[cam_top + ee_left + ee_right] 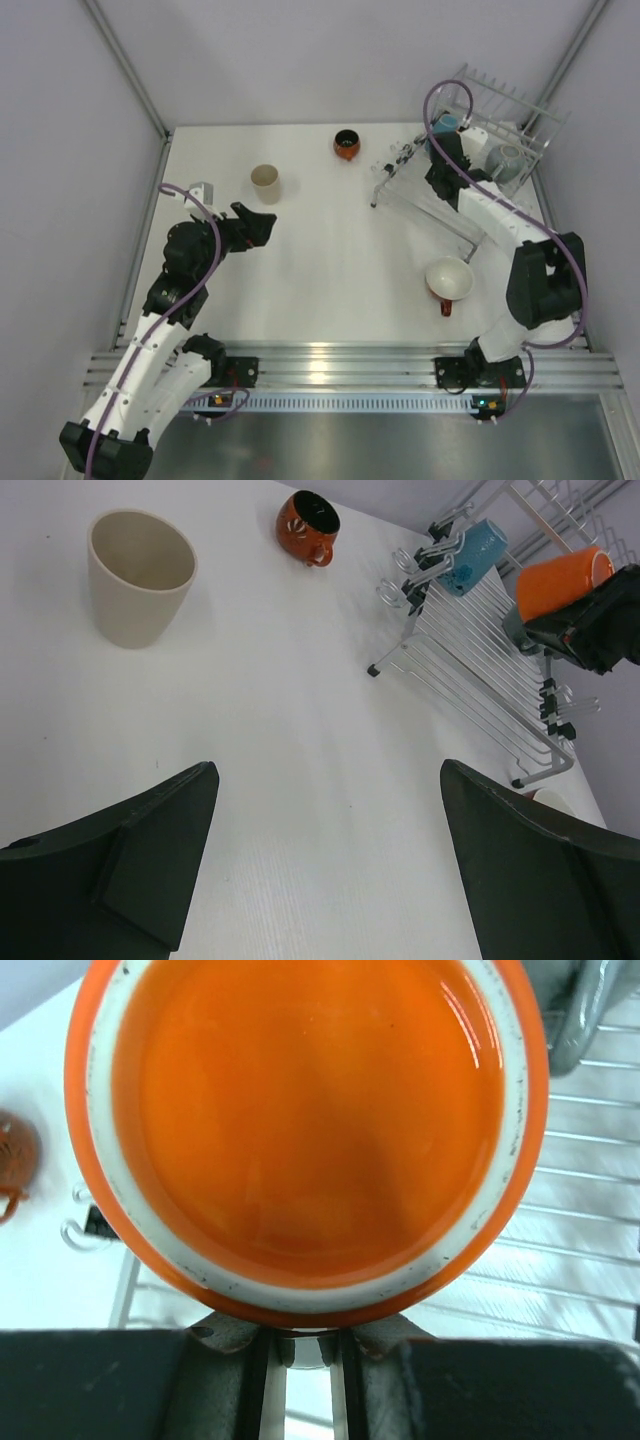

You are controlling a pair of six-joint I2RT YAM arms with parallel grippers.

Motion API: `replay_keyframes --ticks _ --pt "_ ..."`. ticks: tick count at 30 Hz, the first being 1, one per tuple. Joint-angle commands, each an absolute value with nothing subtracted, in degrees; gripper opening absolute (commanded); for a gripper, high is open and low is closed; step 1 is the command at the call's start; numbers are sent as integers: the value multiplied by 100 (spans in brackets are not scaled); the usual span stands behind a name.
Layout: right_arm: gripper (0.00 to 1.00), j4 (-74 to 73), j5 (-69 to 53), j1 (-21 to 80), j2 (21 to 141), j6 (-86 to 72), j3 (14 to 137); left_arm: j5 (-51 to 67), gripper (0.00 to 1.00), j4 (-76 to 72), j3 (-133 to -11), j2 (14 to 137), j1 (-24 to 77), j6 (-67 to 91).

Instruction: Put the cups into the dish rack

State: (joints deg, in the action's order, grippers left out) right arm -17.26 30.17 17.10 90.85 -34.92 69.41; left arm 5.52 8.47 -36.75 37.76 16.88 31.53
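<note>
My right gripper (446, 152) (305, 1338) is shut on the orange cup (305, 1110) (560, 578) and holds it over the dish rack (422, 196) (470, 670) (590, 1220). A light blue cup (447, 124) (474, 556) and a grey mug (508, 160) (585, 1010) sit in the rack. The beige tumbler (265, 184) (140, 575), the dark-and-orange cup (347, 144) (308, 525) and the red mug with a white inside (449, 279) stand on the table. My left gripper (258, 225) (325, 770) is open and empty, just near of the tumbler.
The white table (330, 250) is bounded by grey walls and aluminium frame posts (125, 65). A metal rail (340, 365) runs along the near edge by the arm bases. The rack fills the far right corner.
</note>
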Motion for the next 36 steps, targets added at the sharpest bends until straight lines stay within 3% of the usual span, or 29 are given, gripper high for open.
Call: replay_keyframes --ticks 1,15,36 --pt "0 -1635 3578 1740 9517 -3656 7699 527 98 861 -3779 3727 1696 3067" --pt "0 -1714 3524 1749 11196 -4095 9140 519 98 905 -3867 3858 1696 3006" --pt "0 -1749 3463 1732 11769 -4544 9387 466 98 914 -3806 3841 1696 2997"
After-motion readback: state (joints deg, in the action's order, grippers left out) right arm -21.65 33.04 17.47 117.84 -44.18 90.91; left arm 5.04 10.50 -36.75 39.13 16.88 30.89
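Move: The right hand already holds the orange cup over the dish rack. The free spot it is being taken to lies about 13 cm ahead, nearly in line, and some 9 cm lower. The blue cup stands about 6 cm beyond that spot, and the grey cup about 12 cm ahead of the hand and 16 cm to its right. From the idle left hand the spot is roughly 28 cm ahead, 46 cm to the right and 18 cm lower. Keeping its nearly shut grip on the orange cup, the right hand carries it forward about 8 cm and down about 8 cm, with a slight drift left, to the near side of the blue cup on the left part of the rack. The forward reach comes mostly first and the sinking carries on after it, easing almost to a stop, while the fingers tip a few degrees farther down and the hand turns some 5 degrees clockwise. ##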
